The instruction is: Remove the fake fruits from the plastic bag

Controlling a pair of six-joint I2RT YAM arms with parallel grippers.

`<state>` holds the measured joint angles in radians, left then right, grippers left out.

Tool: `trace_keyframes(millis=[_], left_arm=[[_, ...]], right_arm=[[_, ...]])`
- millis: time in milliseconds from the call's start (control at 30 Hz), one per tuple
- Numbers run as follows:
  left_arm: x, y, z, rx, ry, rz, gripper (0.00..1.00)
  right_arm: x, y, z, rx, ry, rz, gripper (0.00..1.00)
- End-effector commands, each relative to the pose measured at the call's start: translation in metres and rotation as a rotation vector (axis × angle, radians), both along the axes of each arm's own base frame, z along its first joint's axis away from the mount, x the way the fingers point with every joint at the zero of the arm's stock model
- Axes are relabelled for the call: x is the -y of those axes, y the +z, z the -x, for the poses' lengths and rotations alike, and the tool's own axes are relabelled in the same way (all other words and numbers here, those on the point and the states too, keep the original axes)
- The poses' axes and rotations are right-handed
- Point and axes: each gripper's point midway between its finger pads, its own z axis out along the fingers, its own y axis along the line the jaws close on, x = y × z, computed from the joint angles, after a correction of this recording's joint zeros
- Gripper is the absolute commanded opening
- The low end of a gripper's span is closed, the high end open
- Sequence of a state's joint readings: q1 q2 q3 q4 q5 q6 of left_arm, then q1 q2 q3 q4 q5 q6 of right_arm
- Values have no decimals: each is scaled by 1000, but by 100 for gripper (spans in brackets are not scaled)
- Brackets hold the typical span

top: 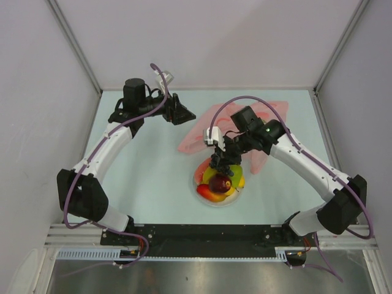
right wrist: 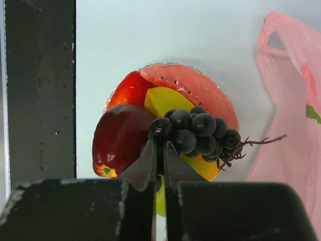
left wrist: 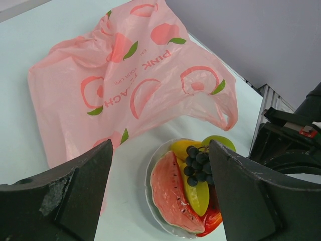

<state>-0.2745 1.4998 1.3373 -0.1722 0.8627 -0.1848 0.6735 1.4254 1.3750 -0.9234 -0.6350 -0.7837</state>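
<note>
The pink plastic bag [top: 202,130] lies flattened at the back of the table [left wrist: 125,75] [right wrist: 296,100]. In front of it a white plate [left wrist: 149,175] holds fake fruits: a pinkish-red slice [left wrist: 170,191], a yellow one [left wrist: 198,193], a green pear [left wrist: 220,141], a dark red apple [right wrist: 120,138] and a red-orange mango [right wrist: 130,88]. My right gripper [right wrist: 161,143] hangs just above the plate, shut on the dark grape bunch [right wrist: 200,133]. My left gripper [left wrist: 160,148] is open and holds nothing, up and back to the left of the bag [top: 182,112].
The table is walled on three sides. A black rail [right wrist: 40,90] with the arm bases runs along the near edge. The right arm [top: 306,162] reaches across the right side over part of the bag.
</note>
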Motion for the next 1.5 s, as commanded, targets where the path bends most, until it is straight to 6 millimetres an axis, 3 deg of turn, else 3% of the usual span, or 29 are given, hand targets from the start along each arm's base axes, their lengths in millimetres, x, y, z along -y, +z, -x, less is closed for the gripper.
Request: trace_keyframes(millis=[0, 633, 867, 1167, 1333, 1467], left_arm=[[1, 17, 1, 48, -5, 21, 82], [5, 17, -4, 31, -19, 42, 81], [6, 16, -5, 24, -24, 47, 82], [9, 17, -6, 12, -36, 59, 81], [9, 18, -6, 14, -37, 60, 81], [9, 17, -5, 15, -39, 61, 81]], right_arm=[[-4, 9, -2, 25, 22, -6, 4], [-1, 0, 0, 3, 26, 23, 8], [0, -3, 1, 1, 43, 34, 17], [2, -10, 0, -11, 36, 57, 20], [2, -9, 2, -13, 40, 55, 33], [4, -6, 3, -4, 38, 56, 52]])
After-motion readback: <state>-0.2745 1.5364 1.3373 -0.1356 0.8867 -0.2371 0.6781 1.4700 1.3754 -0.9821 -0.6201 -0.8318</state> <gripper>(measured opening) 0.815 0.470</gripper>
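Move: The closed right fingers hold the black grapes above the fruit plate, whose middle is about 12 cm below, 2 cm back and 3 cm left. On it, the dark fruit lies some 5 cm back and 2 cm left of the hand, the green fruit about 1 cm back and 3 cm right, the watermelon slice 3 cm ahead and 8 cm left. From the idle left hand the plate is roughly 20 cm back and 10 cm right. Lets go of the grapes over the piled plate: still pinching the bunch, the right hand eases some 2 cm straight down towards the fruit with hardly any wrist turn. The fingers spread slowly at first, then faster, to about half open, staying low over the pile. ##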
